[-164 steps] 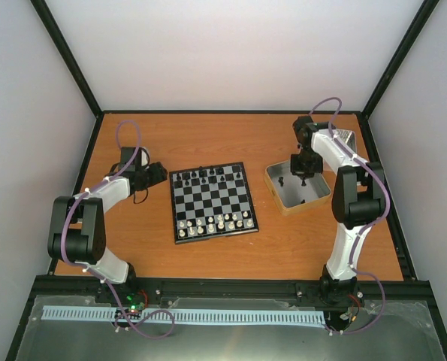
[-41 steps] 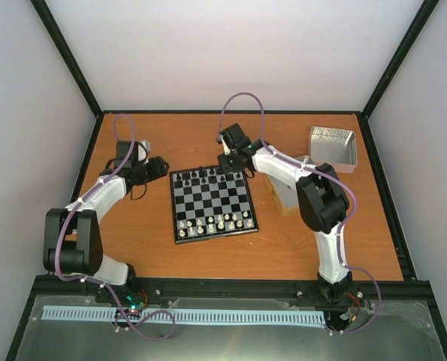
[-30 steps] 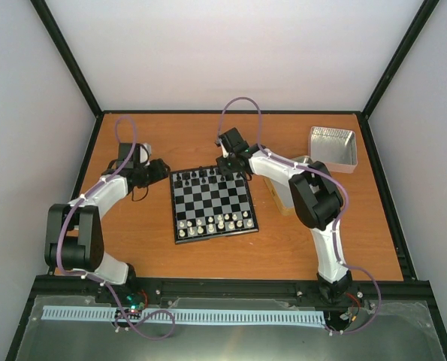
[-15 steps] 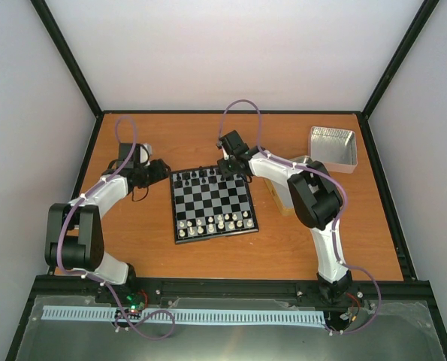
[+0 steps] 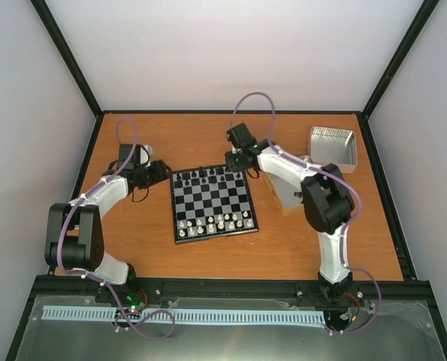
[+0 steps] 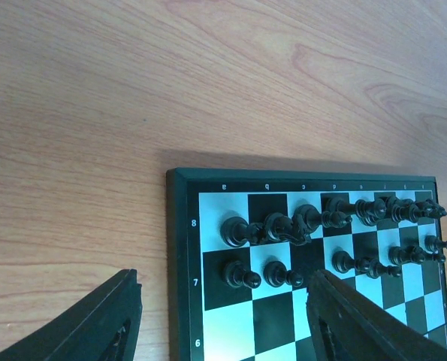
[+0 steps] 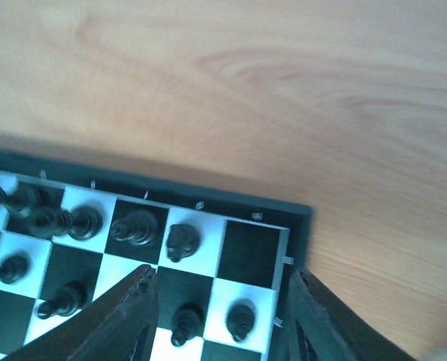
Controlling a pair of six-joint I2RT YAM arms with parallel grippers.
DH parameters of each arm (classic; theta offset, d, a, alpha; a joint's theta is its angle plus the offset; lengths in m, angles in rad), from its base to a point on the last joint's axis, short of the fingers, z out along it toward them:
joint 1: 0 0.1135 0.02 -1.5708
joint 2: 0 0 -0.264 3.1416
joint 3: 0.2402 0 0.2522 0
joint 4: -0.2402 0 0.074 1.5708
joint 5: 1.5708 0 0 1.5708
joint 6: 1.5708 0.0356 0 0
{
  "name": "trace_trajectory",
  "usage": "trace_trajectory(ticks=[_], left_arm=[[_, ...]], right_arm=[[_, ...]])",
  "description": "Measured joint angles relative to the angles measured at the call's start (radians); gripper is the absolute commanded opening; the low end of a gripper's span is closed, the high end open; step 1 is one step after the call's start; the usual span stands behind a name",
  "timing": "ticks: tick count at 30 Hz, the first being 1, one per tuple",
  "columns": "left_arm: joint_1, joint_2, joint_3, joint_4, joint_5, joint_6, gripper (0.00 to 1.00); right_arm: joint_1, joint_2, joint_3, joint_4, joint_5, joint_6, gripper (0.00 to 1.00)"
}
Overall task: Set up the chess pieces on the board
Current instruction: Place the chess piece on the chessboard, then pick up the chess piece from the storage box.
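Observation:
The board point(image 5: 212, 201) lies mid-table with black chess pieces point(image 5: 208, 177) in its two far rows. My right gripper point(image 5: 237, 161) hovers over the far right corner, open and holding nothing. In the right wrist view its jaws point(image 7: 219, 320) stand wide over a black knight point(image 7: 181, 241) and two pawns point(image 7: 240, 318); the corner square point(image 7: 250, 253) beside the knight is bare. My left gripper point(image 5: 161, 168) waits just off the board's far left corner, open and empty. Its wrist view point(image 6: 223, 320) looks along the black rows point(image 6: 283, 226).
White pieces point(image 5: 212, 222) fill the board's near rows. A gold tin point(image 5: 285, 200) sits right of the board, half hidden by my right arm. A silver tin tray point(image 5: 333, 147) stands at the far right. Black frame rails edge the table.
My right gripper, shut a second ago over the board's far right corner, has opened and drawn slightly right and away. The left arm has stayed still.

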Motion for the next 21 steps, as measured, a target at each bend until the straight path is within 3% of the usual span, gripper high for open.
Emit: trace_trajectory(ticks=[4,9,13,21], left_arm=[[0.000,0.000,-0.003,0.002,0.005,0.000,0.62],[0.000,0.000,-0.012,0.021,0.012,0.000,0.62],[0.000,0.000,-0.023,0.034,0.012,0.000,0.62],[0.000,0.000,-0.030,0.035,-0.006,-0.003,0.62]], right_arm=[[-0.055,-0.150,-0.034,-0.037,0.024,0.080,0.54],[-0.185,-0.324,-0.158,-0.109,0.061,0.126,0.68],[-0.270,-0.353,-0.277,-0.215,0.110,0.119,0.69],[-0.298,-0.351,-0.365,-0.327,0.128,0.095,0.64]])
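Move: The black chess piece lying in the metal tray is about 22 cm to the right of the right hand, some 7 cm back and 6 cm below. A second black piece stands in the tray some 4 cm nearer the base and 2 cm farther right. The knight just set on the board is about 2 cm left of the right hand, 1 cm ahead and 4 cm below. From the left hand, the lying piece is about 48 cm right, 5 cm back and 8 cm lower. Swing the right gripper, already free of the knight, about 21 cm to the right and 8 cm back towards the piece lying in the tray, arching up some 8 cm on the way and sinking back to about the starting height. Open the fingers wider, turn the hand about 25 degrees clockwise and tip the fingers steeper down, ending over the tray without touching the pieces. ##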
